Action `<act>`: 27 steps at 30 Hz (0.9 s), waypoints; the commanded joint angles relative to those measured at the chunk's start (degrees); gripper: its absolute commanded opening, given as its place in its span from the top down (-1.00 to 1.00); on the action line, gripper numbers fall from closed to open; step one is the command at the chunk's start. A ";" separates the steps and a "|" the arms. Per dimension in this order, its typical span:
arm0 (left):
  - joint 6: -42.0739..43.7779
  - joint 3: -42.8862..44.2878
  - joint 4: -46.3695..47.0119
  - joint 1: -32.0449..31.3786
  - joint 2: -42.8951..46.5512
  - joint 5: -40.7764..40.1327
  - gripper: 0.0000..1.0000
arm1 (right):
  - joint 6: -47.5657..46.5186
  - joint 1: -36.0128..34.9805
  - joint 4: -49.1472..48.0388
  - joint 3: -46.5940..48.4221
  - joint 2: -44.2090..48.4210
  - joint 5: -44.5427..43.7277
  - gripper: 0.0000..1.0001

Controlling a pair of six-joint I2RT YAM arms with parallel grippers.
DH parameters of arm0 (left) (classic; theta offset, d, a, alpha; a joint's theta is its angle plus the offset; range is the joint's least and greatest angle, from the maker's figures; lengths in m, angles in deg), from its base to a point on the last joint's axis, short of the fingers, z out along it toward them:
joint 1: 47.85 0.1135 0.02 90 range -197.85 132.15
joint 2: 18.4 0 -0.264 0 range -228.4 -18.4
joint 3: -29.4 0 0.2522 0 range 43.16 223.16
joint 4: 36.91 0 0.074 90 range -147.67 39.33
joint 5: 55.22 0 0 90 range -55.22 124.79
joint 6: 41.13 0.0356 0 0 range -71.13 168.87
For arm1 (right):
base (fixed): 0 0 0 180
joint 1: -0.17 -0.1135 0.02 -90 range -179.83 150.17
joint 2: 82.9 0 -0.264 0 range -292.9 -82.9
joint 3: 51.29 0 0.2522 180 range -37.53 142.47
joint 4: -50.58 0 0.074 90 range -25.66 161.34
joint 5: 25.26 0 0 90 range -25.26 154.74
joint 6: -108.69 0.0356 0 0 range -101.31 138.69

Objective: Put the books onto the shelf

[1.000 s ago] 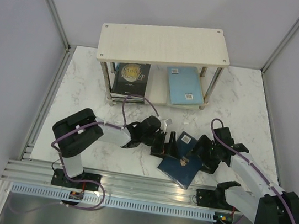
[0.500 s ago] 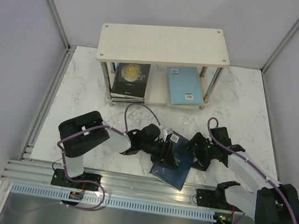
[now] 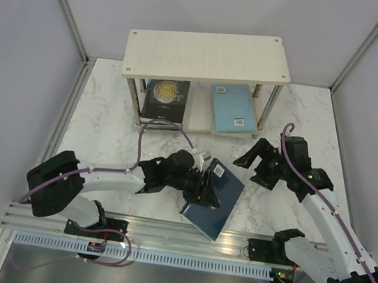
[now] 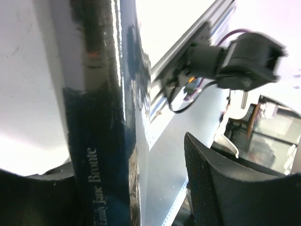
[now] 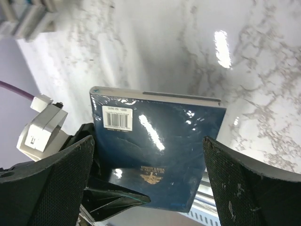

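Observation:
A navy book (image 3: 216,205) hangs tilted above the marble near the front edge, barcode corner up. My left gripper (image 3: 200,189) is shut on its left side. In the left wrist view its dark spine (image 4: 101,155) runs up beside one finger (image 4: 221,188). My right gripper (image 3: 250,166) hovers open to the book's right, off it. From the right wrist the navy book (image 5: 160,146) lies below the open right gripper (image 5: 148,141). The shelf (image 3: 208,56) stands at the back. A black book (image 3: 166,99) and a light blue book (image 3: 234,109) lie on its lower board.
The marble table (image 3: 100,122) stretches between the shelf and the arms. A ribbed aluminium rail (image 3: 161,236) runs along the near edge at the arm bases. Grey walls close in the left, right and back sides. Slim metal shelf posts (image 3: 267,110) stand at the shelf's corners.
The left gripper has closed on the navy book and lifted it off the marble, tilted. The right gripper has drawn back and up to the right, away from the book.

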 commanded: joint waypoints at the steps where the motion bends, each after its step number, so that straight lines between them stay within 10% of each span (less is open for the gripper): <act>1: 2.93 6.82 -2.03 0.05 7.53 -4.11 0.95 | -0.15 -0.10 4.13 4.06 1.61 0.69 -0.96; 27: -6.92 14.30 -4.15 16.31 22.31 -3.86 0.95 | 15.32 -0.02 -3.77 1.53 14.97 14.84 -0.96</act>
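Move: My left hand already holds the dark blue book by one side, above where it will lie: a patch of table roughly 5 cm ahead and 7 cm below that hand. On the shelf, the light blue book sits about 33 cm ahead of my left hand and 5 cm to its right, the black book some 32 cm ahead and 19 cm to its left. From my open right hand the patch is about 5 cm back, 12 cm left and 11 cm below. I swing my left hand up about 20 cm and then also some 10 cm forward, turning the dark blue book over, and drift a little left late on. The wrist turns counter-clockwise about 20 degrees as the fingertips tilt up; near the top the book comes free and the fingers shut empty. My right hand rises some 10 cm, wide open, tilting about 20 degrees and easing slightly back and left. ##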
